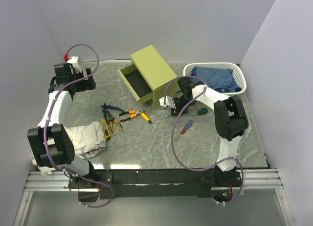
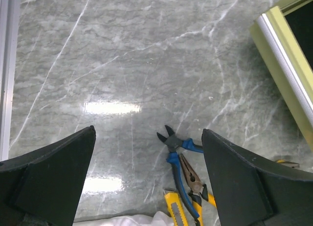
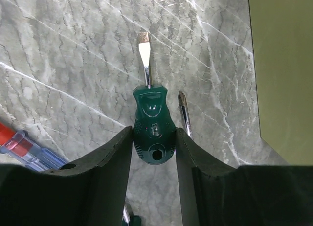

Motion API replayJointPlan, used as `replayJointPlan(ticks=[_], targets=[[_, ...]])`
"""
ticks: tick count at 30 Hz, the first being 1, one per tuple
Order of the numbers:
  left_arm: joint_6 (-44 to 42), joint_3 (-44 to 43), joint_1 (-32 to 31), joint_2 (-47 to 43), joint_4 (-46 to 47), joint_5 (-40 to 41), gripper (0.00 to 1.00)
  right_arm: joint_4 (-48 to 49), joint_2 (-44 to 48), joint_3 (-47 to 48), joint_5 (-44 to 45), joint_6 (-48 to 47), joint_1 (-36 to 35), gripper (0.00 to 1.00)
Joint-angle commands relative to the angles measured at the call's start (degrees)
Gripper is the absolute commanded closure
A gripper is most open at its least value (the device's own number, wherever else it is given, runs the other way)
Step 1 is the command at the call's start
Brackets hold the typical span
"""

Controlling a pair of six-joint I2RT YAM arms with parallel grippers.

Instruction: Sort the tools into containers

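A stubby green screwdriver (image 3: pixel 151 123) is held up above the marble table with its flat blade pointing away. My right gripper (image 3: pixel 153 134) is shut on its handle, both pads touching its sides, just in front of the olive cabinet (image 1: pixel 154 69). The cabinet's dark drawer (image 1: pixel 137 84) is pulled out. My left gripper (image 2: pixel 147 133) hangs open above the table at the far left. Below it lie blue-handled pliers (image 2: pixel 178 157), yellow-handled pliers (image 2: pixel 193 179) and a yellow utility knife (image 2: pixel 175 206). Orange pliers (image 1: pixel 132 114), a yellow screwdriver (image 1: pixel 145 118) and a red-blue screwdriver (image 1: pixel 186 127) lie mid-table.
A second screwdriver's bare shaft (image 3: pixel 185 113) lies right beside the held handle. A white basket (image 1: pixel 239 74) holding blue cloth stands at the back right. A crumpled white cloth (image 1: pixel 88 138) lies near the left arm's base. The cabinet wall (image 3: pixel 283 64) is close on the left of my right gripper.
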State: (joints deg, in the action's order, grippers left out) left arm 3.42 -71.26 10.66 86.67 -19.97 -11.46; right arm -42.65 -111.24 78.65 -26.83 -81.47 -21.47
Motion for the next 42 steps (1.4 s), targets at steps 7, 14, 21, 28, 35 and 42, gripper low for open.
replayJointPlan(ticks=[7, 14, 21, 28, 35, 42], targets=[[3.34, 4.29, 0.16, -7.39, 6.07, -5.31, 0.04, 1.69, -0.21, -3.49, 6.70, 2.54, -4.10, 0.51], [7.74, 7.55, 0.24, -10.99, 12.84, -7.07, 0.04, -1.63, 0.93, -3.07, 7.41, 6.23, -6.30, 0.84], [6.51, 7.98, 0.24, -14.60, 15.22, -7.70, 0.04, -10.86, 12.96, 6.12, -3.21, 14.65, -7.00, 0.89], [12.57, 11.75, 0.33, -18.11, 15.84, -8.13, 0.03, 5.79, 9.82, 23.64, -15.89, 56.02, -7.88, 0.92], [15.03, 16.15, 0.51, -22.33, 15.92, -9.45, 0.04, 15.49, 0.07, 34.80, -3.51, 69.95, -13.59, 0.92], [16.71, 17.91, 2.35, -24.36, 16.63, -11.12, 0.04, 18.04, -7.32, 38.77, 9.85, 73.65, -16.23, 0.91]])
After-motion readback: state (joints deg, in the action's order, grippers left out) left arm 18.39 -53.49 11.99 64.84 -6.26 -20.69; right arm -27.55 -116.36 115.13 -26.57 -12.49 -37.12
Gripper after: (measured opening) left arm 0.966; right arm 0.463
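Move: The right hand already grips the stubby green screwdriver low over the table; the open drawer it goes to lies about 17 cm left and 11 cm ahead, some 5 cm higher. The cabinet is about 13 cm ahead and 10 cm left, the yellow screwdriver 13 cm left and 5 cm back, the blue-red one 10 cm back and 3 cm right. From the left hand the drawer is roughly 23 cm right, 5 cm ahead, 12 cm below. Keeping the screwdriver, right hand climbs and swings left, about 20 cm each, towards the drawer; left hand retreats. ##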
